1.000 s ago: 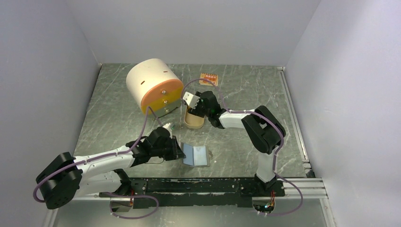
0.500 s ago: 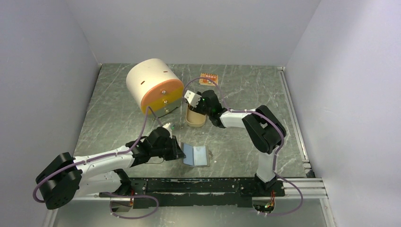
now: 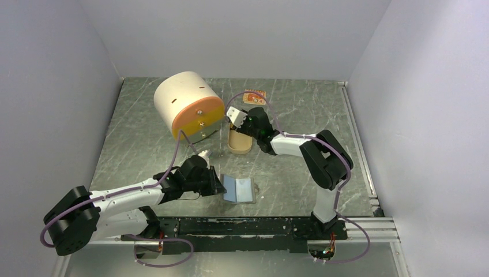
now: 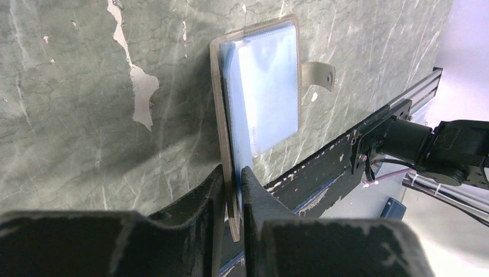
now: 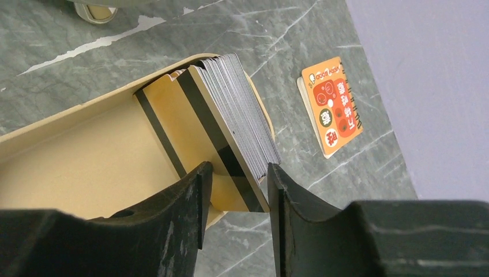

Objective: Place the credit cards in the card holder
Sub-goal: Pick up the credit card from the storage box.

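The card holder [image 3: 240, 189] lies open near the front edge, a pale blue card [image 4: 268, 86] in its clear pocket. My left gripper [image 4: 232, 173] is shut on the holder's left cover, which stands on edge between the fingers; it shows again from above [image 3: 219, 184]. A stack of credit cards [image 5: 236, 109], fronted by a gold one with a black stripe, stands upright in the tan oval tin [image 5: 86, 161]. My right gripper [image 5: 237, 167] straddles the end of that stack. Its right finger touches the stack and a gap is left at the left finger. From above it [image 3: 241, 131] hangs over the tin [image 3: 238, 144].
An orange printed card [image 5: 333, 105] lies flat on the table behind the tin [image 3: 254, 96]. A big cream cylinder with an orange face [image 3: 187, 104] lies on its side at the back left, close to the tin. The holder's strap with a snap [image 4: 318, 75] sticks out sideways.
My right gripper has shifted toward the back of the tin and its jaws have narrowed around the card stack. The left gripper and the card holder have not moved.
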Controlling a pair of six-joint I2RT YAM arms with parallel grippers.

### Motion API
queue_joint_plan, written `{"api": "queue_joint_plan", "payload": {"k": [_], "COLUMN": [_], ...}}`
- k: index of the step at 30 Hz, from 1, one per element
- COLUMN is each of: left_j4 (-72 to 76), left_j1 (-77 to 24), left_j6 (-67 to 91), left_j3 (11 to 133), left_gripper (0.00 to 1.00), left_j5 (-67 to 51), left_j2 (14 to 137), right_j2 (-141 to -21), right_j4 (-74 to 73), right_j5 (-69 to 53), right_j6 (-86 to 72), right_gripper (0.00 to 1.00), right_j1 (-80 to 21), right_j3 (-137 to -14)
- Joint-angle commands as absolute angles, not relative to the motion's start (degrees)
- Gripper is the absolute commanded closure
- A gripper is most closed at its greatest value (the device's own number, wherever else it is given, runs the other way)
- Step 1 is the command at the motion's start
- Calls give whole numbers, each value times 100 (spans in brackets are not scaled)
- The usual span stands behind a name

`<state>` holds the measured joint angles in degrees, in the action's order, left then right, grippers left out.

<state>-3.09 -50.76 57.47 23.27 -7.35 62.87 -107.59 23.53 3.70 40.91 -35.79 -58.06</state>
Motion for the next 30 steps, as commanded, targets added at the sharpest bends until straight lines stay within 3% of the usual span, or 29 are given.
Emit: {"api": "queue_joint_plan", "payload": {"k": [1, 6, 9, 20, 30], "left_j4": [-101, -90, -70, -13, -66], "left_j1": [-5040, -5042, -5041, -5044, -5002], "left_j6": [5780, 5800, 5803, 5814, 6079], "left_j3": [2249, 2226, 2218, 2218, 2100], "left_gripper": [80, 80, 80, 80, 81], "left_j5": [-883, -870, -883, -894, -600], "left_j2": [6222, 6205, 6218, 6275, 6159], "right_j2": [-10514, -10411, -10163, -9239, -7853], "right_j4": [2429, 2164, 1821, 756, 117], "right_j5": [352, 123, -287, -1247, -1054], "right_j6": [4052, 3939, 3742, 2885, -738], "right_gripper": [59, 79, 99, 100, 100], "right_j1": [-3498, -3491, -3489, -3498, -3507], "right_j3": [-5968, -5931, -5759, -5347, -4983]}}
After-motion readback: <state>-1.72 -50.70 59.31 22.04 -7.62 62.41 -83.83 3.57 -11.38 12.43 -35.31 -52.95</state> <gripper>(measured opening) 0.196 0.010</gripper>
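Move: The right hand's open fingers straddle the near corner of the front credit card, whose middle is roughly 1 cm ahead, 3 cm left and 1 cm lower. The rest of the card stack stands about 2 cm beyond that card; the storage box's middle is some 5 cm back and 3 cm left of the hand, the orange notebook about 12 cm ahead and 3 cm right. From the left hand the card is roughly 31 cm ahead and 6 cm right. The right fingers pinch the front credit card, then pull it about 10 cm back and 7 cm up. ##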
